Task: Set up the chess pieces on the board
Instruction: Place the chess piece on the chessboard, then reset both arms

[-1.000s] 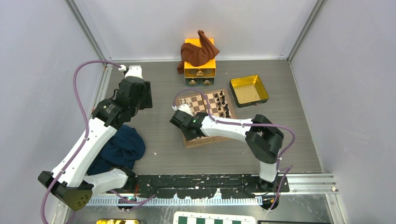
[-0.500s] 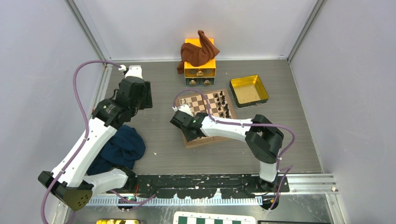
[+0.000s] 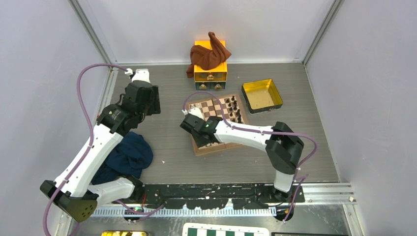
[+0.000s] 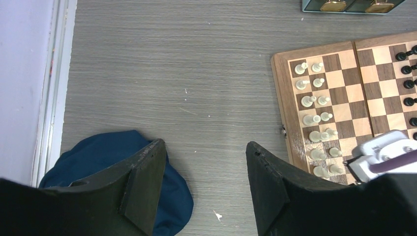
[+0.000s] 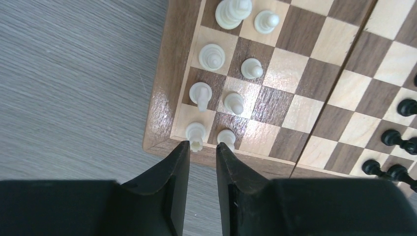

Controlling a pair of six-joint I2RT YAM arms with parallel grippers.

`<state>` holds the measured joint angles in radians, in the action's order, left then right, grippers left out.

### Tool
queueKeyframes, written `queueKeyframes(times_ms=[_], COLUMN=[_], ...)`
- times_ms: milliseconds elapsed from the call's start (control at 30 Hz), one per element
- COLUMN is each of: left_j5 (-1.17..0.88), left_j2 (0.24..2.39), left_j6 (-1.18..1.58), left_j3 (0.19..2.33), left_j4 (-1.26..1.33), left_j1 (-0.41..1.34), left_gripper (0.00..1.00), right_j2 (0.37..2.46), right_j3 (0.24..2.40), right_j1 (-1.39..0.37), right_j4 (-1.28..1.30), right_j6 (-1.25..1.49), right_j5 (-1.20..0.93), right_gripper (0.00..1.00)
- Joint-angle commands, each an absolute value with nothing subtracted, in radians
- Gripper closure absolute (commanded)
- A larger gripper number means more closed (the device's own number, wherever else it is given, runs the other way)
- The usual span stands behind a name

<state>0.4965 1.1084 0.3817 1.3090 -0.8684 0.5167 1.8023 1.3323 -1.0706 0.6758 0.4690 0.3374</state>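
The board (image 3: 211, 148) lies mid-table. Cream-white chess pieces (image 5: 212, 55) stand in two columns along its left side, and dark ones (image 3: 235, 110) along its right side (image 5: 407, 106). My right gripper (image 5: 202, 143) hovers over the board's near left corner (image 5: 162, 98). It is open, with a narrow gap and nothing between the fingers. A white rook (image 5: 195, 132) stands on the corner square just past the left fingertip, a pawn (image 5: 226, 136) beside it. My left gripper (image 4: 204, 145) hangs open over bare table left of the board (image 4: 281, 98), holding nothing.
A yellow drawer box (image 3: 210, 73) draped with a brown cloth (image 3: 209, 54) stands behind the board. A yellow tray (image 3: 261, 95) sits at the back right. A blue cloth (image 3: 125, 155) lies by the left arm. A green-and-white board (image 3: 223, 230) shows at the bottom edge.
My right gripper's jaws have parted and come off the white rook, which stays standing on the corner square; the right arm has shifted slightly. The left arm has not moved.
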Motion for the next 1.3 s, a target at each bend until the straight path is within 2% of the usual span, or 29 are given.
queueKeyframes(times_ms=[0, 267, 367, 467, 633, 800, 900, 1067, 1267], left_j5=[0.509, 0.528, 0.546, 0.573, 0.626, 0.648, 0.621, 0.566, 0.497], left_j2=[1.092, 1.097, 1.104, 1.114, 1.137, 1.157, 1.168, 1.186, 1.193], left_j6=[0.383, 0.384, 0.383, 0.374, 0.337, 0.293, 0.277, 0.234, 0.192], left_j3=[1.320, 1.335, 1.353, 1.369, 1.400, 1.390, 1.370, 1.285, 1.145], left_j4=[-0.836, -0.835, -0.832, -0.819, -0.779, -0.696, -0.633, -0.498, -0.352], left_j1=[0.514, 0.514, 0.514, 0.514, 0.512, 0.476, 0.432, 0.360, 0.297], left_gripper=[0.38, 0.35, 0.26, 0.14, 0.01, 0.00, 0.00, 0.00, 0.00], right_j2=[1.711, 1.636, 1.623, 1.609, 1.587, 1.557, 1.545, 1.563, 1.632], right_j3=[1.398, 1.474, 1.544, 1.599, 1.637, 1.588, 1.547, 1.462, 1.416], right_j1=[-1.075, -1.076, -1.064, -1.008, -0.822, -0.599, -0.452, -0.197, 0.011], right_j4=[0.697, 0.747, 0.775, 0.762, 0.682, 0.551, 0.482, 0.360, 0.252], right_j6=[0.454, 0.423, 0.365, 0.304, 0.264, 0.232, 0.221, 0.207, 0.269], right_j5=[0.367, 0.442, 0.536, 0.591, 0.585, 0.585, 0.558, 0.502, 0.449], right_gripper=[0.68, 0.64, 0.57, 0.54, 0.48, 0.17, 0.07, 0.04, 0.00])
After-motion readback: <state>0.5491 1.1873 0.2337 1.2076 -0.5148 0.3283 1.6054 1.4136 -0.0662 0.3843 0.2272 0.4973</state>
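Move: The white chess piece just stood in the board's near-left corner is straight below the right fingertips, some 3 cm down. A second white piece stands about 3 cm ahead and 1 cm left of that hand, a white pawn 3 cm to its right and 1 cm ahead, both equally low. The empty gold tray lies roughly 25 cm ahead and 29 cm right. From the left hand, the corner piece is about 6 cm back, 17 cm right and 24 cm below. The corner piece is left standing as the right hand, already clear of its base and rising, climbs off it, then sweeps about 37 cm right and 23 cm forward to high above the gold tray's right side, ending some 15 cm up. It turns about 50 degrees clockwise, fingers tipping up and opening wide. The left hand opens fully and drifts some 8 cm forward and left. ##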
